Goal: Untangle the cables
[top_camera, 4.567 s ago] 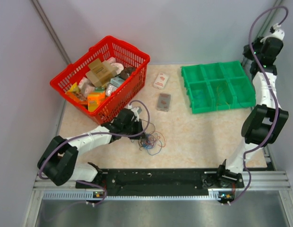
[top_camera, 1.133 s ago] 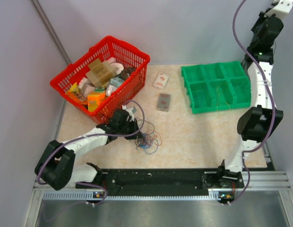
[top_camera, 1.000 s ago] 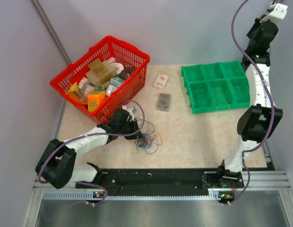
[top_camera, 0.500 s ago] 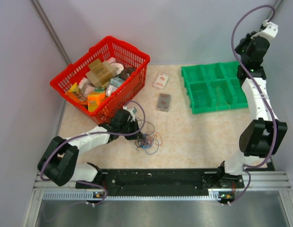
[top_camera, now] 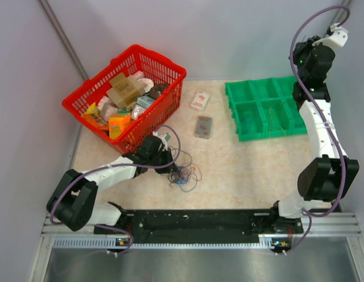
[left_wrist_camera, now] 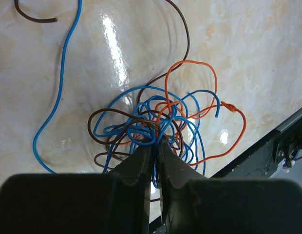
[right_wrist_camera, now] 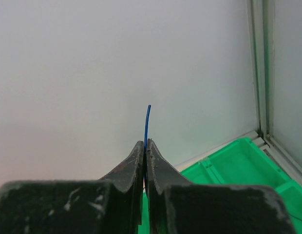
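Observation:
The cables (top_camera: 185, 175) lie as a tangle of blue, brown and orange wires (left_wrist_camera: 156, 122) on the table, left of centre. My left gripper (top_camera: 170, 166) sits low at the tangle's left edge. In the left wrist view its jaws (left_wrist_camera: 155, 145) are pinched on strands at the knot's near side. My right gripper (top_camera: 300, 59) is raised high over the back right corner. It is shut on a single thin blue cable (right_wrist_camera: 147, 122) whose end sticks up past the fingertips (right_wrist_camera: 145, 142).
A green compartment tray (top_camera: 232, 88) stands at the back right, below the right gripper, and shows in the right wrist view (right_wrist_camera: 238, 161). A red basket (top_camera: 164, 59) full of packets stands at the back left. A white box (top_camera: 199, 100) and a dark device (top_camera: 203, 126) lie between them.
The right arm has risen higher at the back right corner, over the green tray. The left gripper has stayed at the tangle.

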Robot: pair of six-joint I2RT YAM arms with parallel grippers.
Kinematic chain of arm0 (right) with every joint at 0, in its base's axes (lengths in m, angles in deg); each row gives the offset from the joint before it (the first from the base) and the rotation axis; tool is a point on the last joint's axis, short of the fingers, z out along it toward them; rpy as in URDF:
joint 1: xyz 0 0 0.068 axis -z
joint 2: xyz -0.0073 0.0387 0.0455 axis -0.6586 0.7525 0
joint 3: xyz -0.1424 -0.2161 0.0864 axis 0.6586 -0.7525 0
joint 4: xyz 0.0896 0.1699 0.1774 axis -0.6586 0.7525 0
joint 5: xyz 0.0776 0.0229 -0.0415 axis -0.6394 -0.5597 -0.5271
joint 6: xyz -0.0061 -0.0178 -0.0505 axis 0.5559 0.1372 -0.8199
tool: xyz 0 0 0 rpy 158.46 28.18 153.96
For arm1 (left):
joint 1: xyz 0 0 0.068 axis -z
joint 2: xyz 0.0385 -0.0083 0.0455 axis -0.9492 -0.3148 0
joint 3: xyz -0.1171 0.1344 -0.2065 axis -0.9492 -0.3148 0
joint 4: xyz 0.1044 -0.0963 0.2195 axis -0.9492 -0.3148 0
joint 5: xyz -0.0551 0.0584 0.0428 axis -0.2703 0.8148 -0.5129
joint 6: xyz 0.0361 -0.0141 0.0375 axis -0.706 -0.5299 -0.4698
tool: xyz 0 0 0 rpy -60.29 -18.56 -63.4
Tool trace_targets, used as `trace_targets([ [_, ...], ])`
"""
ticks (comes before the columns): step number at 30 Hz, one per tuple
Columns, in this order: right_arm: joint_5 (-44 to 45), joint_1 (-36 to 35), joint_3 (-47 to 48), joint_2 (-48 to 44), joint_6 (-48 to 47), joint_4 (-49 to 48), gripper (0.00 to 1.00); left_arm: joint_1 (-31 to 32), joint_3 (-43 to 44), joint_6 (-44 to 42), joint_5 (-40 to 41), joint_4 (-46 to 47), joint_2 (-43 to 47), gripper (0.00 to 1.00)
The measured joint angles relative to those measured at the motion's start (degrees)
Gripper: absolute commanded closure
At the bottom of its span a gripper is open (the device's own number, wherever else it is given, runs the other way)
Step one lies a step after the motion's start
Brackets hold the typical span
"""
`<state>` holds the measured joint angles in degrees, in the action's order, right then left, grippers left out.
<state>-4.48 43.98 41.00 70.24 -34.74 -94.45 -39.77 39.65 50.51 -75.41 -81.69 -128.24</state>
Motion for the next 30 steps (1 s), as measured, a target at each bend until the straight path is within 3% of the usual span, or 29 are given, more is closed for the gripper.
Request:
trace_targets([
  [11, -8.37, 7.98, -1.44, 10.21, 8.07, -2.19, 1.00, -0.15, 0.00, -0.04, 0.22, -0.24, 0.55, 0.87],
  [22, -20.81, 12.41, -6.38, 13.55, 19.58, -4.00, 1.00, -0.28, 0.00, -0.04, 0.20, -0.22, 0.50, 0.87],
  [30, -21.16, 13.53, -10.12, 13.79, 22.01, -2.14, 1.00, -0.33, 0.02, -0.07, 0.20, -0.17, 0.31, 0.87],
])
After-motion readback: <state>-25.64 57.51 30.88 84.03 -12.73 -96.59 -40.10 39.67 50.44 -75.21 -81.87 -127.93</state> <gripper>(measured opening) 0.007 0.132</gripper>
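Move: Holding the blue cable high over the green tray, the right hand has the tray's middle some 40 cm below, about 8 cm to its left and 2 cm nearer the base. The yellow cable piece lying in the tray is about 6 cm left, 5 cm back and equally far down. From the left hand, that tray's middle is about 27 cm ahead and 41 cm right at about its own height; the cable tangle's middle is about 4 cm right and 3 cm below. Dropping some 19 cm towards the green tray, the right hand first slants about 5 cm forward and 5 cm right, then goes on almost straight down over the tray's right part. Its wrist rolls left side up by roughly 25 degrees and the fingers tip down some 15, staying shut on the blue cable. The left hand stays put, still pinching the tangle. ##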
